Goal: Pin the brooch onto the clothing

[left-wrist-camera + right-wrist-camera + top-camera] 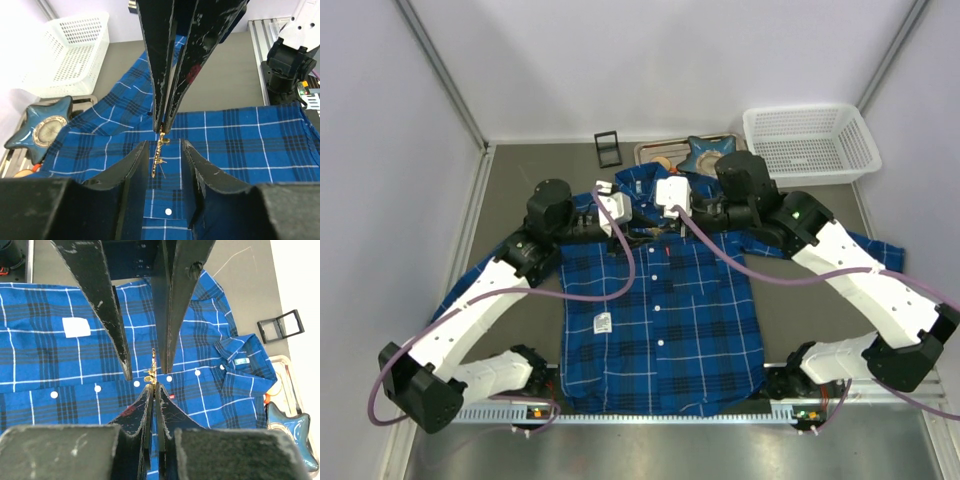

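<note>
The clothing, a blue plaid shirt (660, 320), lies flat on the table with its collar at the far end. Both grippers meet over its button placket below the collar. My right gripper (153, 386) is shut on the lower end of the brooch (152, 367), a thin pale gold piece held edge-on well above the cloth. In the left wrist view the brooch (160, 155) hangs from the right gripper's tips, a thin pin sticking out of its side. My left gripper (165, 145) is open, one finger on each side of the brooch, the left finger close to it.
A white basket (810, 140) stands at the back right. Beside it a blue star-shaped dish (705, 152) rests on a metal tray (655, 150). A small black frame (608, 148) stands at the back centre. White walls enclose the table.
</note>
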Motion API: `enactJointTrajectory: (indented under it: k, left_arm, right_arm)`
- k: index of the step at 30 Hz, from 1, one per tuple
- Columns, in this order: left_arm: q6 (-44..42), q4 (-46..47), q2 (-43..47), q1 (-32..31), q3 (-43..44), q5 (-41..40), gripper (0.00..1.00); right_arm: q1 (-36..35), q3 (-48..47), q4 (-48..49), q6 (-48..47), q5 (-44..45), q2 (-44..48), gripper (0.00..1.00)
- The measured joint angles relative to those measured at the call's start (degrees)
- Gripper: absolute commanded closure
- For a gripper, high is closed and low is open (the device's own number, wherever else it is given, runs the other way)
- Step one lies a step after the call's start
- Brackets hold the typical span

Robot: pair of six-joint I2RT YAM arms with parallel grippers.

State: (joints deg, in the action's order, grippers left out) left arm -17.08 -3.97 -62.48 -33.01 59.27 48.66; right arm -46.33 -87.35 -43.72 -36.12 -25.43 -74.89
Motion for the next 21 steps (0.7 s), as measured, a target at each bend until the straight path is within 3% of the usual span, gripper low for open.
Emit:
enactJointTrajectory:
  k: [3, 8, 10, 13, 14, 17, 21]
  left_arm:
    - [0.0, -1.2, -0.8, 0.0, 0.1, 0.1, 0.69]
    - [-0.3, -2.7, -1.2, 0.0, 0.6, 0.1, 0.87]
    - [-0.4, -3.5, -1.3, 0.0, 0.9, 0.3, 1.00]
    - [-0.2, -3.8, -1.8, 0.0, 1.1, 0.4, 1.00]
    - [0.2, -3.6, -1.8, 0.0, 1.1, 0.0, 1.00]
    - [3.7, -2.2, -1.9, 0.7, 1.1, -1.2, 1.00]
    - [13.0, 3.3, -3.2, 5.4, 0.1, -1.9, 1.00]
  right_arm:
    - [0.0, -0.1, -0.4, 0.4, -0.5, 0.0, 1.00]
    - [0.0, -0.1, -0.6, 0.7, -1.0, 0.0, 1.00]
    - [0.1, -0.1, -0.7, 0.8, -1.0, 0.0, 1.00]
    - [0.3, -0.3, -0.9, 1.8, -0.8, -0.1, 0.81]
    - [0.5, -0.8, -1.4, 2.6, -0.6, -0.4, 0.62]
    - [2.2, -3.3, -2.0, 6.4, -1.7, -2.0, 0.41]
    - [8.0, -7.5, -1.7, 11.4, -4.1, -4.9, 0.24]
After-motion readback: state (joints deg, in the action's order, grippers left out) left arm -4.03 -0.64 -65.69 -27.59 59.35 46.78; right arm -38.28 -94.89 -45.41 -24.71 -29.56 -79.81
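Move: The brooch, still held in the right fingertips, stands between the open left fingers, about 1 cm to the right of the left hand's point and 1 cm below it. From the right hand it lies roughly 2 cm to the left and 1 cm down. The shirt is spread some 26 cm beneath both hands; from the left hand, its pocket's red tag is about 12 cm ahead and 3 cm right, and the white label some 7 cm back and 12 cm left. The brooch changes hands in mid-air: the left fingers, sinking about 1 cm, shut from under half open to pinch it while the right keeps its grip and stays nearly still. Then the right fingers open wide and let go, withdrawing forward with some rise and a little to the right, as the left carries the brooch about 3.5 cm forward and a bit left, its wrist turning some 15 degrees. ##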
